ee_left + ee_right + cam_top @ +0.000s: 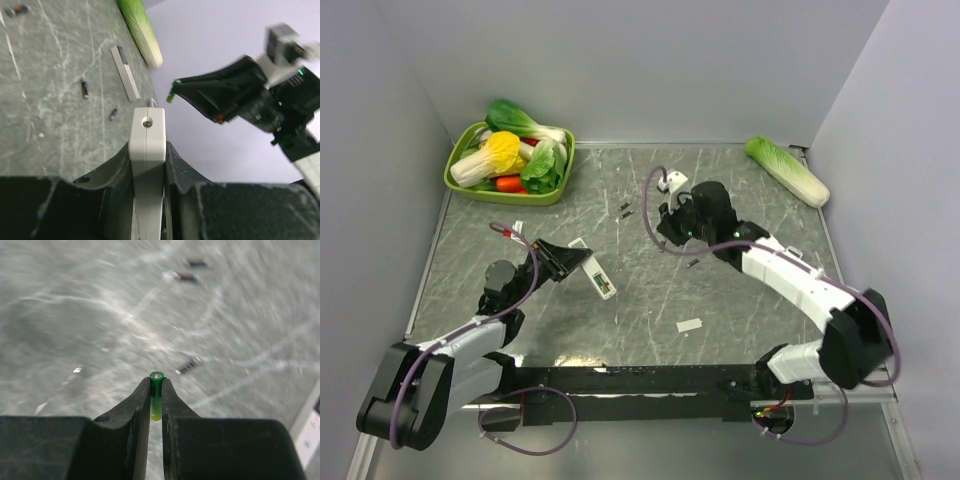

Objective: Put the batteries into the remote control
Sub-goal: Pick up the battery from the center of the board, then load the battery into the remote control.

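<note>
My left gripper is shut on the remote control, a slim white bar with its green-lined recess facing up. In the left wrist view the remote control stands edge-on between the two black fingers of the left gripper. My right gripper hangs above the table, to the back right of the remote and apart from it. It is shut on a green battery, which sticks out a little past the tips of the right gripper. That battery's green tip also shows in the left wrist view.
Small dark cells lie loose on the table, and another lies under the right arm. A flat white piece sits nearer the front. A green tray of vegetables stands back left, a cabbage back right.
</note>
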Action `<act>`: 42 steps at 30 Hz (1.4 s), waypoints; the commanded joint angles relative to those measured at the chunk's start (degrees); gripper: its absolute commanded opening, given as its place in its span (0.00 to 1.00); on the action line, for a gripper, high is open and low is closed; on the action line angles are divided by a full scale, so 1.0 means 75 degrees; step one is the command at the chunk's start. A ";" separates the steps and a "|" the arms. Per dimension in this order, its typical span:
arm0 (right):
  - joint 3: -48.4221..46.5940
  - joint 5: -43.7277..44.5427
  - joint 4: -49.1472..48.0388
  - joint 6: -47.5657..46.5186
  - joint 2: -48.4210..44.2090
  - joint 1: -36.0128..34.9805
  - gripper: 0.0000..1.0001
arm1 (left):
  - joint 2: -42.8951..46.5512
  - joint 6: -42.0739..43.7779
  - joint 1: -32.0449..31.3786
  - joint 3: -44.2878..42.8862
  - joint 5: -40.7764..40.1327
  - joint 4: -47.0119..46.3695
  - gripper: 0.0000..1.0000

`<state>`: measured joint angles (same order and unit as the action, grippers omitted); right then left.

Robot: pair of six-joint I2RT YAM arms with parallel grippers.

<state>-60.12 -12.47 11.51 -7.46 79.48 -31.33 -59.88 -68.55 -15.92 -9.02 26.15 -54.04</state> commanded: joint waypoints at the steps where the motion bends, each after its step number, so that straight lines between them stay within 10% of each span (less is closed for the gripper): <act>1: 0.0866 -0.0994 -0.1871 -0.0575 -0.1336 -0.0556 0.00 | -0.0231 -0.0784 -0.0010 -0.0380 0.0708 -0.0540 0.02; 23: 0.3492 -0.5579 -0.7754 -0.0541 -0.2454 -0.2068 0.00 | -0.0114 -0.2753 -0.0631 -0.0708 0.0802 -0.0377 0.02; 42: 0.3328 -0.6213 -0.8531 -0.0387 -0.1106 -0.2069 0.00 | -0.0290 -0.3164 -0.0807 -0.0837 0.1189 -0.0951 0.02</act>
<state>-33.63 -56.77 -49.36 -9.47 70.59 -46.52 -62.65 -91.31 -21.58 -12.73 33.69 -56.77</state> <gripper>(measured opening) 0.158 0.276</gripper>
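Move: The green battery is already pinched in the right hand; the open battery compartment of the remote, still held by the left hand, lies about 14 cm back and 13 cm to the left, roughly level. Some 17 cm below the right hand, one loose battery lies 7 cm ahead, another 1 cm ahead and 8 cm right, and the white cover 16 cm back and 8 cm right. From the left hand, the green battery is about 5 cm ahead and 16 cm right, about level. The green battery, kept pinched, is carried by the right hand roughly 20 cm back and 10 cm left to the remote's open compartment, rising about 10 cm, then easing down a little. Meanwhile the wrist swings some 60 degrees counter-clockwise and lifts from its downward slant, leaving the fingers pointing left, nearly level. The left hand keeps its grip and brings the remote about 6 cm right, back and up, turning it clockwise. ##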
